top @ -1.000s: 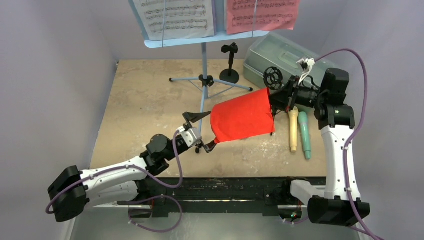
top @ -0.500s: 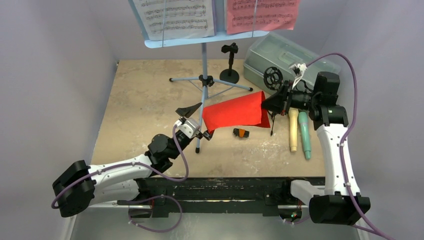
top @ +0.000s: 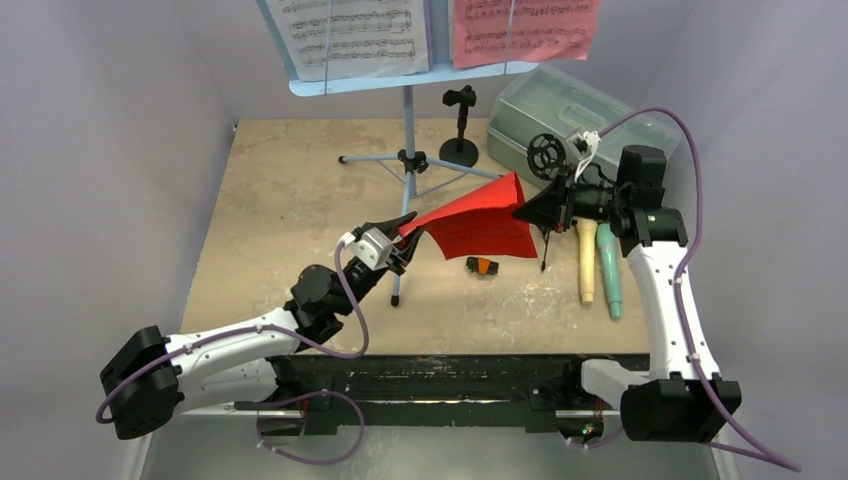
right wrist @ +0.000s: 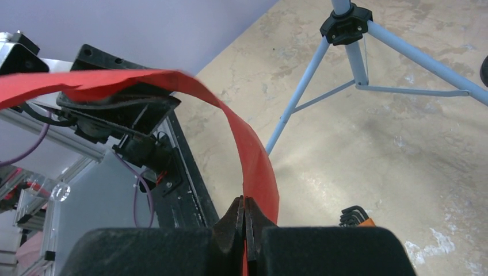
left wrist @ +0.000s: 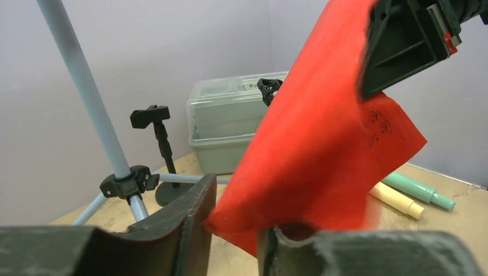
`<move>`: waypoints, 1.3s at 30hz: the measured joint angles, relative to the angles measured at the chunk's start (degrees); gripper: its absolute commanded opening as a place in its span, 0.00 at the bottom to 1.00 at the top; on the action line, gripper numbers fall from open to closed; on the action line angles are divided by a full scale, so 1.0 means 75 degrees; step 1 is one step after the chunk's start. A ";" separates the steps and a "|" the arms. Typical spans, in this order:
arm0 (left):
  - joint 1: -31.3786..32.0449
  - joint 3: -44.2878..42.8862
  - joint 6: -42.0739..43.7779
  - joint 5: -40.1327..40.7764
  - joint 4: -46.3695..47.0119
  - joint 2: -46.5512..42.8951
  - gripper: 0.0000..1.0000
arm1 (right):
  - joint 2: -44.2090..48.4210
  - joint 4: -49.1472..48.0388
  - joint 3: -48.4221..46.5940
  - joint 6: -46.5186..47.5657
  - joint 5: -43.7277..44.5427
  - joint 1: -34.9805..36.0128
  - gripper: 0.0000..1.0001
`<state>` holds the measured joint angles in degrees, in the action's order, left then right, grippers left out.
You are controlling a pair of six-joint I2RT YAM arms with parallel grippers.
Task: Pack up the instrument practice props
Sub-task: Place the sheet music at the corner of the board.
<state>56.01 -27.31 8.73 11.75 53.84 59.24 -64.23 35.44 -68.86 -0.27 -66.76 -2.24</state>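
A red music page [top: 480, 222] is stretched between my two grippers above the table. My right gripper [top: 528, 212] is shut on its right edge, and the pinch shows in the right wrist view [right wrist: 246, 215]. My left gripper [top: 405, 232] is at the page's left corner. In the left wrist view that corner [left wrist: 230, 221] lies between the fingers with a gap still showing. The pale-blue music rack [top: 410, 78] on its tripod holds a white page [top: 350, 35] and another red page [top: 525, 30]. Cream [top: 587, 260] and teal [top: 608, 275] microphones lie under the right arm.
Two black mic holders stand at the back, one [top: 460, 125] by the tripod and one with a round ring [top: 547, 155] near the grey-green case [top: 570, 105]. An orange-and-black hex key set [top: 482, 265] lies beneath the red page. The tripod leg [top: 402, 250] passes close by my left gripper.
The left gripper rose to the page's left corner and its jaws narrowed around it. The page still shows broadside from above but is more twisted. The right gripper shifted slightly left.
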 measured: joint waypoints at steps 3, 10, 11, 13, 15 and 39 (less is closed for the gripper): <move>-0.0070 -0.0073 -0.0259 0.0006 -0.0367 -0.0216 0.06 | -0.0055 0.0006 0.0052 0.0131 0.0114 0.0032 0.00; -0.0772 -0.0455 -0.1419 -0.0256 -0.1906 -0.0525 0.00 | -0.0160 0.0029 0.0233 0.0571 0.0224 0.0102 0.14; -0.0933 -0.0519 -0.1664 -0.0353 -0.2159 -0.0557 0.00 | -0.0175 0.0058 0.0248 0.0653 0.0216 0.0111 0.32; -0.1244 -0.0612 -0.2119 -0.0484 -0.2661 -0.0632 0.00 | -0.0201 0.0131 0.0286 0.1000 0.0187 0.0128 0.57; -0.1574 -0.0682 -0.2588 -0.0525 -0.3255 -0.0726 0.00 | -0.0201 0.0189 0.0353 0.1341 0.0160 0.0131 0.75; -0.6650 -0.3162 -0.4960 0.0504 -0.7020 0.2672 0.00 | 0.0810 0.0382 0.1804 0.4141 0.0265 -0.0108 0.99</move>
<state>6.13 -51.03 -28.47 15.53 1.19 79.29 -58.15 38.30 -55.33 30.79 -64.77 -3.05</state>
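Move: The left fingers are half shut around the near-left corner of the red sheet music, whose middle lies about 10 cm to their right and roughly level with them. The stand's hub is some 17 cm ahead and 20 below, and the board's far-left corner about 38 ahead, 43 left and 30 below. From the right hand, which pinches the sheet's other end, its middle is about 7 cm left; the hex keys lie 3 cm left, 2 back and 31 below. The left hand shuts on its corner of the red sheet, and the right hand, sinking about 7 cm in all with its fingers dipping slightly, opens wide and lets its end go. The left then carries the sheet away past the stand's near leg towards the board's far-left corner, some 26 cm left, 18 forward and 15 down, the wrist swinging about 50 degrees counter-clockwise while its fingers tip downward. ##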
